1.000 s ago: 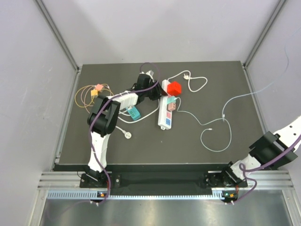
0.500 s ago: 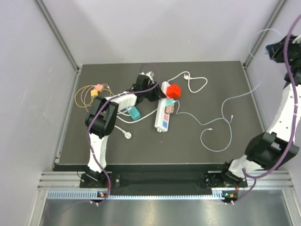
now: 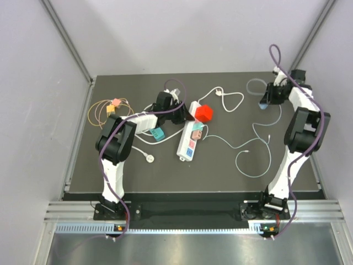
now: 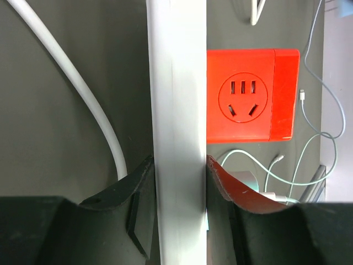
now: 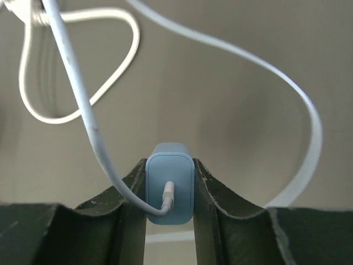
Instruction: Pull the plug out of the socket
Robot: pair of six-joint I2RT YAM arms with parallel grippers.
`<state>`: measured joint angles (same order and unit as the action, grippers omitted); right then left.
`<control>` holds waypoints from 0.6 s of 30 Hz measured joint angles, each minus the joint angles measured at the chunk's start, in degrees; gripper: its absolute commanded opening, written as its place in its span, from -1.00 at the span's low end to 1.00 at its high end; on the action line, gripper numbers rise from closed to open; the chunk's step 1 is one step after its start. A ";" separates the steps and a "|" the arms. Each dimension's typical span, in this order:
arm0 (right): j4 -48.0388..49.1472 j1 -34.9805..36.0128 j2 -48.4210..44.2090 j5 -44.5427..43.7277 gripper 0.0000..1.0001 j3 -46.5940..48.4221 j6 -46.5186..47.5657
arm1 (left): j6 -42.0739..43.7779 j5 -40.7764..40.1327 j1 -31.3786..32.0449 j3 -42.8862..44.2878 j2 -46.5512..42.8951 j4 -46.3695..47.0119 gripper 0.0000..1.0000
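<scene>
The socket (image 3: 186,142), a long white strip with pastel outlets, lies angled at the table's middle. My left gripper (image 3: 185,114) is shut on its far end. In the left wrist view its white side (image 4: 177,99) fills the space between both fingers of that gripper (image 4: 179,171). A small blue plug (image 5: 170,187) with a thin white cable (image 5: 83,116) is pinched in my right gripper (image 5: 170,176). That gripper (image 3: 268,99) is at the table's far right with the plug (image 3: 265,104), well apart from the socket.
A red cube socket (image 3: 204,113) (image 4: 251,94) sits right beside the strip's far end. A teal power strip (image 3: 157,133), a white round plug (image 3: 149,158), orange and pink adapters with coiled wire (image 3: 113,106) and loose white cables (image 3: 251,152) lie around.
My right arm has come down from high up beyond the right edge to the table's far right. The socket's near end has turned leftward. The left gripper stays clamped on it.
</scene>
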<state>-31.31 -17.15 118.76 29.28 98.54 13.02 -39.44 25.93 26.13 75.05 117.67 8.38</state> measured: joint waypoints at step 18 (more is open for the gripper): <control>-2.45 2.56 7.23 -5.95 0.78 3.61 0.90 | -1.09 1.68 0.00 -1.79 -0.61 1.70 -1.00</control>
<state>-33.76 -14.59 125.99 23.33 102.15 13.91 -40.53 27.62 26.13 73.25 117.05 10.09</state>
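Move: The right gripper still holds the pale-blue plug; the bare table spot meant for it lies about 2 cm to the left and some 8 cm below, nearly level fore and aft. From this hand, the white cable loop is about 17 cm left and 4 cm farther out, and the charging-cable tip some 15 cm back and 3 cm right, both on the table. From the left gripper, that spot is roughly 40 cm right, 4 cm ahead and 5 cm lower. Lower the right gripper with the plug still pinched, about 6 cm down towards the bare table and some 2 cm left, tipping the fingers slightly further down. Stop there, then open the fingers wide to let go of the plug, easing the hand about 2 cm back to the right as they part. ##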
